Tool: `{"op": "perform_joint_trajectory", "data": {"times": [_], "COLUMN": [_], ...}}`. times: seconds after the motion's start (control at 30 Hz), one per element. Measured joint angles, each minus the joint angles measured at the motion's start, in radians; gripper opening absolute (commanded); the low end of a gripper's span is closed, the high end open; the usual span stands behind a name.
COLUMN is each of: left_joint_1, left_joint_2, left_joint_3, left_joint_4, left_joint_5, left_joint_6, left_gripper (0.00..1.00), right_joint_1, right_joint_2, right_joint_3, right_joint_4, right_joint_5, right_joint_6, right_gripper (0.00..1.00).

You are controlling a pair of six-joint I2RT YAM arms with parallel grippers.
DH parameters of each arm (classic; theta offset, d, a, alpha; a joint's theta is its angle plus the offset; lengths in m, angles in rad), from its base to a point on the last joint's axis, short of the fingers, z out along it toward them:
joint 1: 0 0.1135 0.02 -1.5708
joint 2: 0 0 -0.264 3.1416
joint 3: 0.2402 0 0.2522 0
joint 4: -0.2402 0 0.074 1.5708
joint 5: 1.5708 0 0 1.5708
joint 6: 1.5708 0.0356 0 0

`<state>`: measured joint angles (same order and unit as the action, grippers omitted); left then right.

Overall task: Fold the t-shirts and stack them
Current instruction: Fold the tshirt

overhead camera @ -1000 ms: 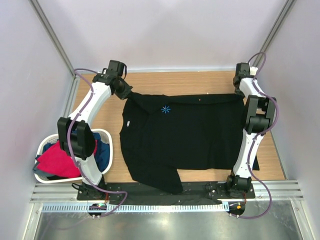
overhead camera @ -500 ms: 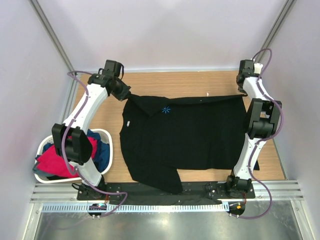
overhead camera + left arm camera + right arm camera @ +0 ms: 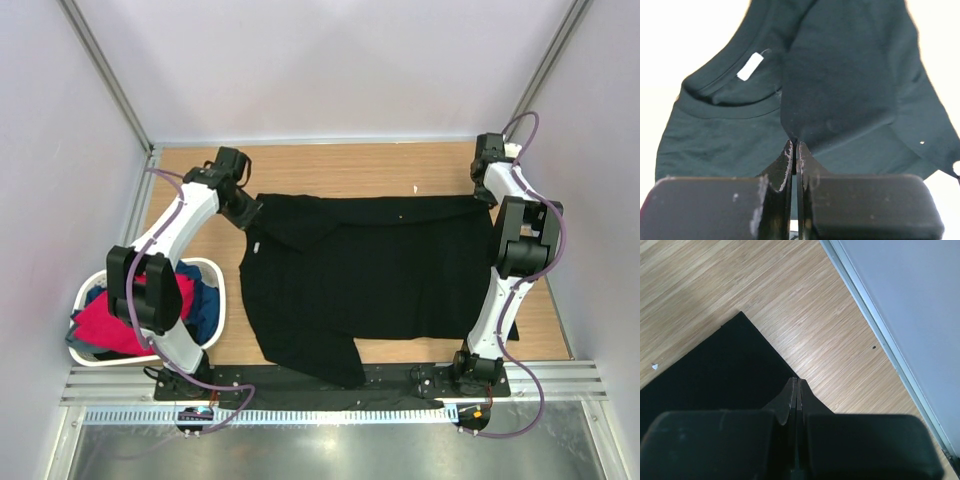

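A large black t-shirt (image 3: 380,270) lies spread on the wooden table, its collar to the left and its hem to the right. My left gripper (image 3: 247,212) is shut on a folded flap of its far left shoulder. In the left wrist view that flap (image 3: 850,75) hangs from my left gripper (image 3: 795,144) above the collar with the white neck label (image 3: 750,66). My right gripper (image 3: 486,196) is shut on the far right hem corner. The right wrist view shows the cloth edge (image 3: 715,370) running into the right gripper (image 3: 797,382). A red t-shirt (image 3: 110,325) and a blue one (image 3: 205,300) lie in the basket.
The white oval basket (image 3: 95,282) stands at the near left beside the left arm's base. Bare wood (image 3: 340,165) shows beyond the shirt's far edge and at the right (image 3: 840,330). A metal rail and wall (image 3: 900,350) run close on the right. One sleeve (image 3: 335,365) drapes over the near edge.
Both grippers have come nearer with the shirt's far edge. The left shoulder flap has folded over and now covers the small blue print.
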<state>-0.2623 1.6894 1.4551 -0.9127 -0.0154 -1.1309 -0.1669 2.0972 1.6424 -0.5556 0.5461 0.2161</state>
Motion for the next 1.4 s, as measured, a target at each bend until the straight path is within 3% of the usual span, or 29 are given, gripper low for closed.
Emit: {"op": "perform_joint_trajectory", "data": {"times": [0.47, 0.93, 1.4], "left_joint_1": [0.0, -0.087, -0.164], "left_joint_2": [-0.066, -0.068, -0.146], "left_joint_3": [-0.157, 0.0, -0.072], "left_joint_4": [0.025, -0.043, -0.058], "left_joint_5": [0.009, -0.07, -0.127], "left_joint_6": [-0.055, -0.035, -0.054], "left_gripper": [0.0, 0.0, 0.0], "right_joint_1": [0.0, -0.001, -0.005], "right_joint_2": [0.038, 0.037, 0.03], "right_joint_3": [-0.001, 0.0, 0.015], "right_joint_4": [0.002, -0.012, -0.03], "right_joint_5": [0.005, 0.016, 0.02], "right_joint_6": [0.007, -0.003, 0.033], "right_gripper": [0.01, 0.01, 0.01]}}
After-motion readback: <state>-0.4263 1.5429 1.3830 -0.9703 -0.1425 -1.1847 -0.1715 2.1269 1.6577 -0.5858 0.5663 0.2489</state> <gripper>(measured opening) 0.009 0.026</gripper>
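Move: Both hands already hold the black t-shirt's far edge. From the left hand, the t-shirt's near shoulder lies about 22 cm back, level sideways and some 13 below; the collar tag is about 3 cm back and 3 to the left, and the laundry basket about 17 back and 25 left. From the right hand, that near shoulder is some 28 cm back and 50 left, and the near hem corner about 26 back and 6 right. Still pinching the far edge, the left draws about 5 cm back and right, dipping then rising; right keeps hold. ##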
